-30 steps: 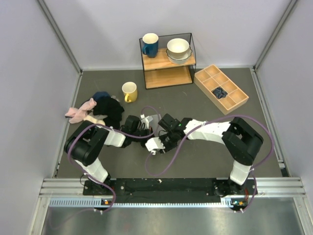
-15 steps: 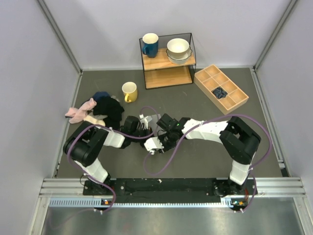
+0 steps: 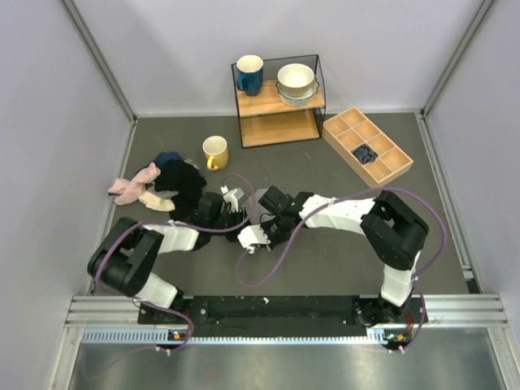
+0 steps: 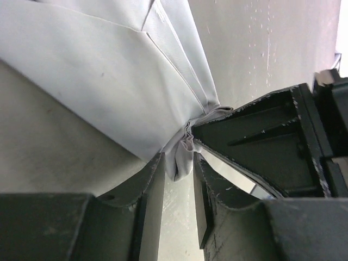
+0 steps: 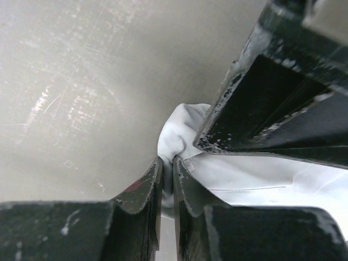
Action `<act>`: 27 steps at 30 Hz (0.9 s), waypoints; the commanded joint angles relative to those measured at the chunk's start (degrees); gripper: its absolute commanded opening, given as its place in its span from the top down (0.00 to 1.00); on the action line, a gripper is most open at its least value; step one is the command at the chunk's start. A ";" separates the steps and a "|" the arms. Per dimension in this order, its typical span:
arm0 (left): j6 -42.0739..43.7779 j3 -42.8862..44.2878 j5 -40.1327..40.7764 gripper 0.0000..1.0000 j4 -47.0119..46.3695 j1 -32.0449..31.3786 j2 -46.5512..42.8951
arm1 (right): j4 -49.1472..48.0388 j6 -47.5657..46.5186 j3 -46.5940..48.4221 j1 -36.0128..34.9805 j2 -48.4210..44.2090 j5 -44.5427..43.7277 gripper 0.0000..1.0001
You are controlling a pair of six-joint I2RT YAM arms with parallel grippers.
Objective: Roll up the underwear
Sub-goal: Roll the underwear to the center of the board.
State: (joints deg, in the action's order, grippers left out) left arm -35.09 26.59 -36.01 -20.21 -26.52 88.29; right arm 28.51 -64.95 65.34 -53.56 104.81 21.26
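The underwear [image 4: 109, 70] is a plain light grey cloth lying on the table, gathered into a bunched corner where both grippers meet. My left gripper [image 4: 178, 163] is open, with that bunched corner hanging loosely between its fingertips. My right gripper [image 5: 167, 163] is shut on a fold of the underwear [image 5: 255, 174] beside the left one's fingers. In the top view the left gripper [image 3: 240, 216] and the right gripper [image 3: 260, 224] are tip to tip at mid table. The arms hide most of the cloth there.
A pile of pink and black clothes [image 3: 162, 183] lies left of the grippers. A yellow mug [image 3: 215, 151] stands behind them. At the back is a shelf [image 3: 279, 101] with a blue mug [image 3: 249, 74] and bowls [image 3: 296, 81]. A wooden divided tray [image 3: 386, 138] at right holds a dark blue bundle [image 3: 364, 153].
My left gripper has opened from shut, and its elbow has swung out to the left. My right gripper has closed onto the cloth. The left tip has drifted slightly left.
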 commanded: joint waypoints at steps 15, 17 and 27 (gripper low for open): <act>6.78 -14.89 27.92 0.53 6.59 1.21 -49.15 | 32.36 -2.90 13.58 9.08 11.02 24.79 0.96; 10.03 -15.77 28.10 0.53 6.58 1.12 -56.60 | 34.85 -4.22 15.69 9.17 12.68 26.55 0.96; 16.02 -20.61 10.81 0.47 -10.87 -0.80 -70.37 | 43.20 6.41 27.81 11.46 22.17 27.43 0.93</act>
State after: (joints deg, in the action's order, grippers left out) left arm -20.82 8.29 -15.07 -19.07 -25.67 15.64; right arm 65.25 -62.57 87.94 -43.97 123.37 45.41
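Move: The right hand already pinches the near end of the underwear strip on the table; the strip's middle lies about 6 cm ahead of this hand, 2 cm to its left. The table's near edge runs some 15 cm straight behind it. From the left hand, whose parted fingers still flank the same end, the strip's middle is roughly 5 cm ahead and 2 cm right, the yellow mug about 20 cm ahead and 10 cm left. Left hand lifts off about 19 cm, swinging left and opening; right keeps its pinch, drags back-right, tilts some 40 degrees. ##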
